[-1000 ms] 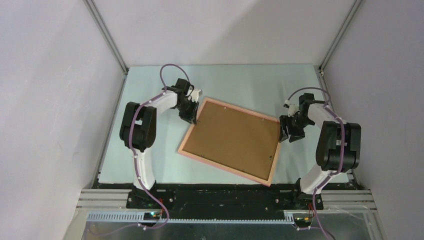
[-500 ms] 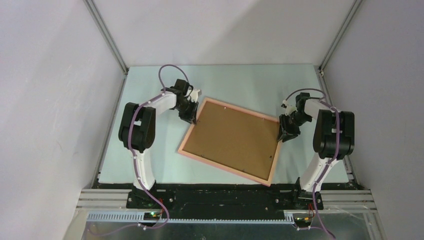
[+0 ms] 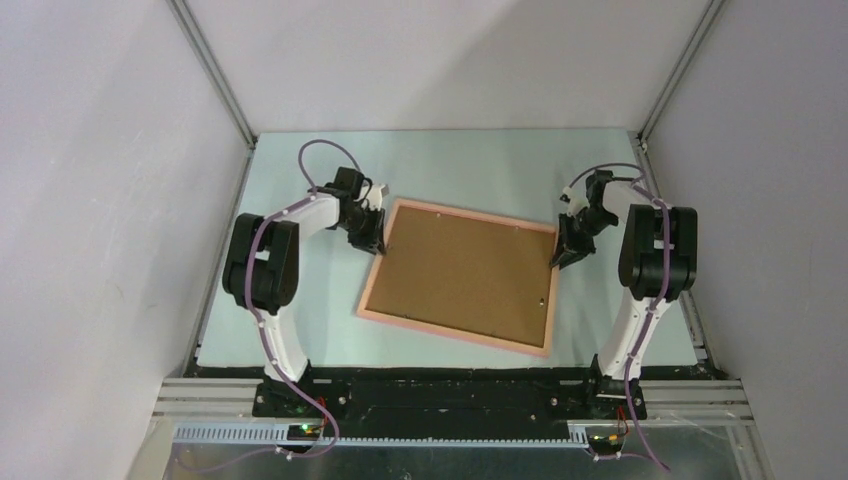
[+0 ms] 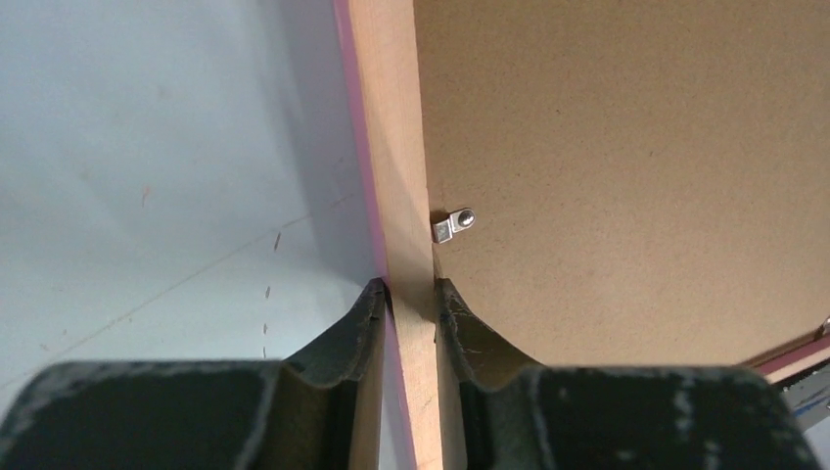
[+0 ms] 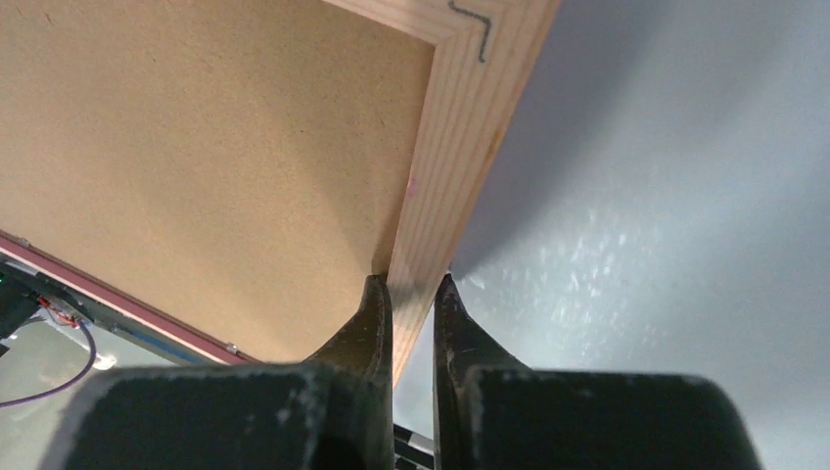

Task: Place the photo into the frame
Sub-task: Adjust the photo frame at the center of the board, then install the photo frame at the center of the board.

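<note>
The salmon-pink frame (image 3: 455, 334) lies back-up in the middle of the table, its brown backing board (image 3: 465, 272) filling it. The photo is hidden. My left gripper (image 3: 378, 243) is shut on the frame's left rail near the far corner; the left wrist view shows the rail (image 4: 391, 147) pinched between both fingers at the gripper (image 4: 409, 294). My right gripper (image 3: 562, 255) is shut on the right rail near its far corner. In the right wrist view the wooden rail (image 5: 470, 127) sits between the two fingers of the gripper (image 5: 411, 286).
A small metal tab (image 4: 452, 226) sits on the backing board just inside the left rail. Grey walls with metal corner posts close in the pale table (image 3: 480, 160). The arm bases stand on the black strip (image 3: 450, 395) at the near edge.
The right gripper has moved in and shut on the frame's right rail. The frame has turned anticlockwise and now lies squarer to the table. The left gripper swung left with its rail.
</note>
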Controlling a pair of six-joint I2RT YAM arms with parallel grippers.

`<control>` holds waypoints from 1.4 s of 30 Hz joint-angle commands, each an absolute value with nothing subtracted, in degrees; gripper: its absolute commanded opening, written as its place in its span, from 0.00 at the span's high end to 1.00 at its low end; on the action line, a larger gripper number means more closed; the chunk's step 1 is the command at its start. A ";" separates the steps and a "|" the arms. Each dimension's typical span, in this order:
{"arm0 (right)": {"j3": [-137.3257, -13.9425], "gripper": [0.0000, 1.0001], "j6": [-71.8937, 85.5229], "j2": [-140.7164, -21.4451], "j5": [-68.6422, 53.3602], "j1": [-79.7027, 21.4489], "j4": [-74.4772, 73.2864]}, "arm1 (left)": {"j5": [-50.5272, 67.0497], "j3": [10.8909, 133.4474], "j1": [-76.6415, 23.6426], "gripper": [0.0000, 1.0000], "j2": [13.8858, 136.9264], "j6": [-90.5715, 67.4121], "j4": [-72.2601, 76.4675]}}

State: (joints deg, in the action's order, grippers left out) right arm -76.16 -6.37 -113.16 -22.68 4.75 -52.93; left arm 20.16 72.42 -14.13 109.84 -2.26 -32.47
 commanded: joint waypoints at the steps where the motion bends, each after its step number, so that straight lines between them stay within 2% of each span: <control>1: -84.39 1.00 -10.29 -117.44 -25.18 1.86 -48.28 | 24.66 68.58 -12.39 0.76 107.08 -3.27 -34.58; 8: -98.66 0.99 -12.29 -125.01 -27.12 -1.29 -49.07 | 30.57 65.19 -9.28 0.75 104.92 1.47 -34.69; 12: -105.81 0.92 -13.57 -128.00 -27.21 -3.77 -50.43 | 30.07 62.89 -8.71 0.74 103.22 2.74 -34.92; 14: -107.64 0.86 -13.72 -128.39 -26.65 -4.56 -50.66 | 29.60 62.10 -8.32 0.73 102.28 3.11 -35.08; 16: -107.81 0.75 -13.57 -128.01 -26.29 -5.00 -50.56 | 28.91 61.49 -7.90 0.70 101.31 3.34 -35.15; 17: -107.52 0.64 -13.46 -127.25 -26.41 -5.01 -50.21 | 28.65 61.42 -7.62 0.68 100.97 3.49 -35.24; 19: -105.70 0.48 -13.31 -125.50 -26.38 -4.77 -49.30 | 27.86 61.20 -7.26 0.64 100.18 3.53 -35.36; 21: -103.30 0.41 -13.33 -123.21 -26.04 -4.44 -48.49 | 27.18 61.26 -7.02 0.61 99.71 3.50 -35.45; 25: -96.15 0.38 -14.08 -117.59 -25.25 -3.15 -46.72 | 27.25 61.21 -6.41 0.56 99.19 3.15 -35.54; 34: -79.01 0.36 -17.14 -105.07 -19.49 -2.92 -41.66 | 25.95 61.79 -6.27 0.40 98.40 3.42 -35.44; 42: -72.11 0.38 -16.74 -102.82 -16.47 -4.96 -38.02 | 25.48 62.94 -6.30 0.31 98.29 3.24 -35.44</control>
State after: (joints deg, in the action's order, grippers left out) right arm -72.99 -16.25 -104.79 -18.76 -3.86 -41.63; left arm 25.67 61.58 -6.72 100.82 2.04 -35.29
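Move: Both hands already pinch the photo frame's short sides. Its middle lies about 17 cm right of the left hand and 7 cm back, and about 18 cm left of the right hand and 4 cm back. The board's centre is some 5 cm ahead and 12 cm right of the left hand, or 8 cm ahead and 23 cm left of the right. The frame's far right corner is about 9 cm straight ahead of the right hand; its far left corner is 13 cm ahead and 3 cm right of the left hand. All lie about level with the fingers. Forward about 13 cm and somewhat left, the right hand drags the frame's right side while the left draws the left side back and left about 5 cm, swinging the frame counter-clockwise. Both then open; the right retreats about 9 cm, lifting over the side and starting down again, while the left settles with its open fingers astride the left side. ##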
